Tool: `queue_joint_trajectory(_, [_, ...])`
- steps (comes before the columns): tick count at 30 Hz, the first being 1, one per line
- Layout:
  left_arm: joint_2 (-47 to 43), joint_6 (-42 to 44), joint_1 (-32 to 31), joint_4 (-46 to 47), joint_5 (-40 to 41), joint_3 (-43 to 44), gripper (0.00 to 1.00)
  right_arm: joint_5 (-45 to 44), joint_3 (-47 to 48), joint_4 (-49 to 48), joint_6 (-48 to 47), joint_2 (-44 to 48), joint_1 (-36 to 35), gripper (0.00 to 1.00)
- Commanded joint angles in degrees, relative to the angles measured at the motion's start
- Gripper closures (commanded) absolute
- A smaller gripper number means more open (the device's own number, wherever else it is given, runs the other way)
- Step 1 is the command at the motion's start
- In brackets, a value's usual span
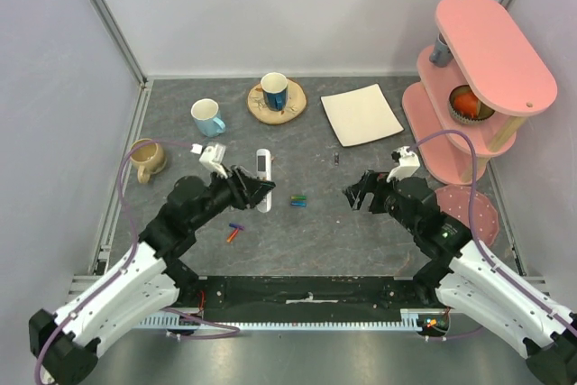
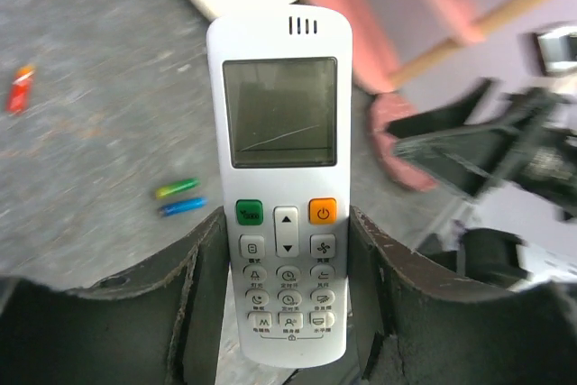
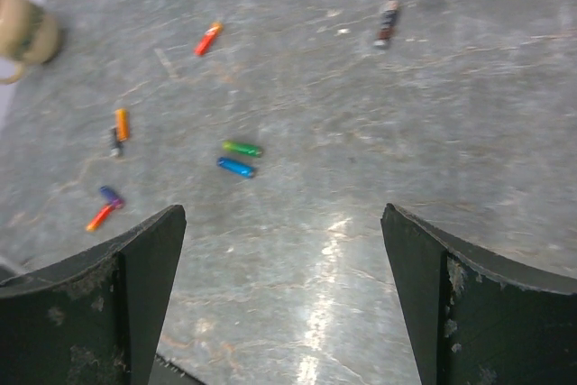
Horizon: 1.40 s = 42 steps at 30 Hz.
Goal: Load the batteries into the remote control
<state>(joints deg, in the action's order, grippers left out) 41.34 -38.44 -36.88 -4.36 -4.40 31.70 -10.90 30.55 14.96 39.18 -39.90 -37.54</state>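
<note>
The white remote control (image 2: 279, 132) faces the left wrist camera with its grey display and buttons showing. My left gripper (image 2: 287, 219) is shut on its lower half, one finger pressed to each long side; from above the remote control (image 1: 263, 169) sticks out past that gripper (image 1: 259, 190). A green battery (image 3: 242, 148) and a blue battery (image 3: 235, 167) lie side by side on the table between the arms, the pair (image 1: 298, 200). My right gripper (image 3: 284, 214) hangs open and holds nothing just short of them. Red, orange and purple batteries (image 3: 104, 209) lie scattered further left.
A blue mug (image 1: 207, 117), a tan mug (image 1: 147, 160) and a mug on a round wooden coaster (image 1: 276, 99) stand at the back. A square white plate (image 1: 361, 114) lies back right beside a pink three-tier stand (image 1: 482, 69). A dark battery (image 1: 336, 160) lies near the plate.
</note>
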Motion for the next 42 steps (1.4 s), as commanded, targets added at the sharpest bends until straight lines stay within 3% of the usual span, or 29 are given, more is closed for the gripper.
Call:
queue_joint_trajectory(1, [-11.51, -4.01, -0.21, 23.46, -11.32, -8.57, 0.98, 17.78, -3.21, -13.54, 2.39, 1.85, 0.01, 0.02])
queue_joint_trajectory(4, [-16.71, -6.3, -0.21, 28.86, -11.15, -13.94, 0.98, 25.79, -3.3, -19.43, 4.32, -0.43, -0.08, 0.02])
queue_joint_trajectory(9, [-17.88, -11.47, -0.21, 39.23, -12.29, -19.03, 0.98, 29.62, -4.44, -30.86, 8.19, -0.09, -3.32, 0.02])
queue_joint_trajectory(15, [-7.8, -20.35, -0.12, 62.14, -12.56, -23.79, 0.98, 29.27, -3.12, -38.5, 10.04, -5.17, -10.35, 0.02])
queue_joint_trajectory(22, [3.03, -25.28, -0.21, 77.29, -13.17, -23.71, 0.98, 27.51, -1.54, -46.5, 10.39, -11.6, -16.07, 0.02])
queue_joint_trajectory(32, [7.43, -27.22, -0.21, 81.87, -13.43, -22.65, 0.98, 27.59, -0.84, -58.55, 13.55, -16.87, -17.22, 0.02])
queue_joint_trajectory(42, [10.42, -28.98, -0.21, 84.69, -15.11, -21.68, 0.98, 27.68, 5.31, -54.43, 11.27, -23.03, -18.71, 0.02])
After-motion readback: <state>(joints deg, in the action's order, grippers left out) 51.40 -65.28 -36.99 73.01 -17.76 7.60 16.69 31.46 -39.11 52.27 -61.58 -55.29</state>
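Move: The left hand already grips the remote. From the open right hand, the remote's middle lies about 23 cm left, 1 cm back and 6 cm higher; the right gripper is thus some 23 cm right of the left hand and 4 cm lower. The green and blue batteries lie on the table, roughly 16 cm left, 1 cm back and 16 cm below the right hand; the dark battery lies about 14 cm ahead, 4 cm left and equally low. Open right gripper swings some 18 cm left, rising, towards the remote the left lifts and rolls 40 degrees. ##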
